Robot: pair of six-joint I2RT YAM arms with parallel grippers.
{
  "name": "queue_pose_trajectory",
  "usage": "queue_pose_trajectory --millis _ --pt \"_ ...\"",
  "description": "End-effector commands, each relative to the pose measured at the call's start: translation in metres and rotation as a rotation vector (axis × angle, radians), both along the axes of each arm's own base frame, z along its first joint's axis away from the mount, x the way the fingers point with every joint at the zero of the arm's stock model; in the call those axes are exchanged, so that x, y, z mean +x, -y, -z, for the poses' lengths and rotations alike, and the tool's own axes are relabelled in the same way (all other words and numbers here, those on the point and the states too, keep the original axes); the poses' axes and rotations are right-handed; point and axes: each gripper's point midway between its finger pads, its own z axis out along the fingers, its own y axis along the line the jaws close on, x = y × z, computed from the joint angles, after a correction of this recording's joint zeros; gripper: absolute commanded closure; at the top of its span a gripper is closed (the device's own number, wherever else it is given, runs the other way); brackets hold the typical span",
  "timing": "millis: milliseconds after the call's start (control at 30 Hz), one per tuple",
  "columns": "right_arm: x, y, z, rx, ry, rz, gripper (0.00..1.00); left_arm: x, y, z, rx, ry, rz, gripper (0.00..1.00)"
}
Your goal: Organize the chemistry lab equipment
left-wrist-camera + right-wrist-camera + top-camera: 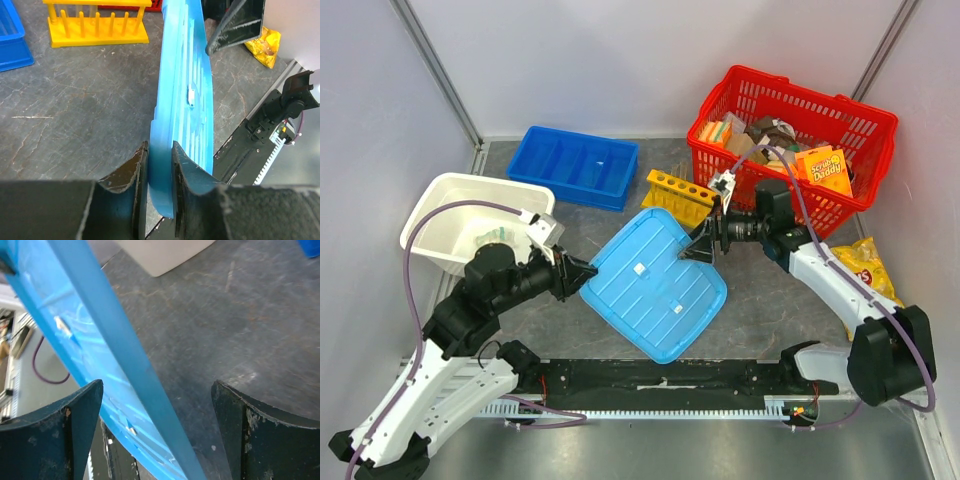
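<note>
A light blue plastic lid (655,285) is held tilted above the table between both arms. My left gripper (588,272) is shut on its left edge; in the left wrist view the fingers (135,175) pinch the lid (185,75) rim, gripper (159,160). My right gripper (705,245) is open, its fingers straddling the lid's far right edge (100,340) without touching it, gripper (157,385). The yellow test-tube rack (678,195) stands upright behind the lid, also in the left wrist view (95,22). A small clear bag with pale green contents (500,238) lies in the white bin.
A blue divided tray (575,165) sits at the back left beside the white bin (445,195). A red basket (790,90) full of packs stands at the back right, with a yellow chip bag (865,265) in front of it.
</note>
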Motion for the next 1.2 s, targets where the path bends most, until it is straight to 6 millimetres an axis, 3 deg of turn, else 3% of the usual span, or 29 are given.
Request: queue_pose_trajectory --millis 0,133,333,467,533,600,667,733,833,967,1167 --pt "-0.024 -0.014 -0.019 0.168 0.041 -0.201 0.04 0.003 -0.004 -0.024 -0.024 0.103 -0.008 0.98" --pt "-0.029 -0.018 -0.019 0.208 0.021 -0.269 0.10 0.006 -0.007 -0.021 -0.018 0.116 -0.030 0.98" --pt "-0.043 -0.025 -0.019 0.160 0.058 -0.286 0.55 0.014 -0.013 -0.030 -0.016 0.141 -0.085 0.98" --pt "-0.049 -0.029 -0.034 0.161 0.110 -0.264 0.81 0.017 -0.017 -0.035 -0.029 0.146 -0.119 0.98" --pt "-0.046 -0.028 -0.046 0.157 0.147 -0.213 1.00 0.021 -0.022 -0.036 -0.041 0.124 -0.170 0.98" --pt "-0.037 -0.025 -0.064 0.134 0.200 -0.128 1.00 0.027 -0.031 -0.038 -0.048 0.080 -0.254 0.71" --pt "-0.026 -0.018 -0.066 0.042 0.240 -0.037 1.00 0.029 -0.039 -0.049 -0.070 0.046 -0.326 0.45" --pt "-0.014 -0.012 -0.077 -0.036 0.312 0.063 1.00 0.031 -0.049 -0.055 -0.103 -0.022 -0.422 0.32" --pt "-0.002 -0.006 -0.097 -0.103 0.403 0.182 1.00 0.026 -0.052 -0.066 -0.139 -0.081 -0.457 0.28" --pt "-0.005 -0.011 -0.135 -0.108 0.549 0.269 1.00 0.017 -0.044 -0.085 -0.190 -0.109 -0.403 0.27" --pt "-0.005 -0.003 -0.192 -0.063 0.790 0.374 1.00 0.006 -0.032 -0.132 -0.335 -0.117 -0.342 0.25"
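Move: The light-blue lid hangs in the left gripper by its left corner, its middle about 13 cm right of that hand, 4 cm back and 5 cm lower; the white bin stands some 26 cm left and 16 cm ahead, 20 cm below. From the open right gripper, at the lid's right-hand long edge, the lid's middle lies about 8 cm left, 7 cm back and slightly lower. The yellow rack is roughly 17 cm straight ahead of the right hand, 17 cm below. Ease the right gripper back about 4 cm and slightly left, turning a little counter-clockwise, and shut its fingers on the lid's right-hand edge while the left keeps its pinch. Then open the left gripper, let the lid go and draw that hand up and slightly left, as the right lifts the lid some 12 cm, rolling its forward side up about 30 degrees. ##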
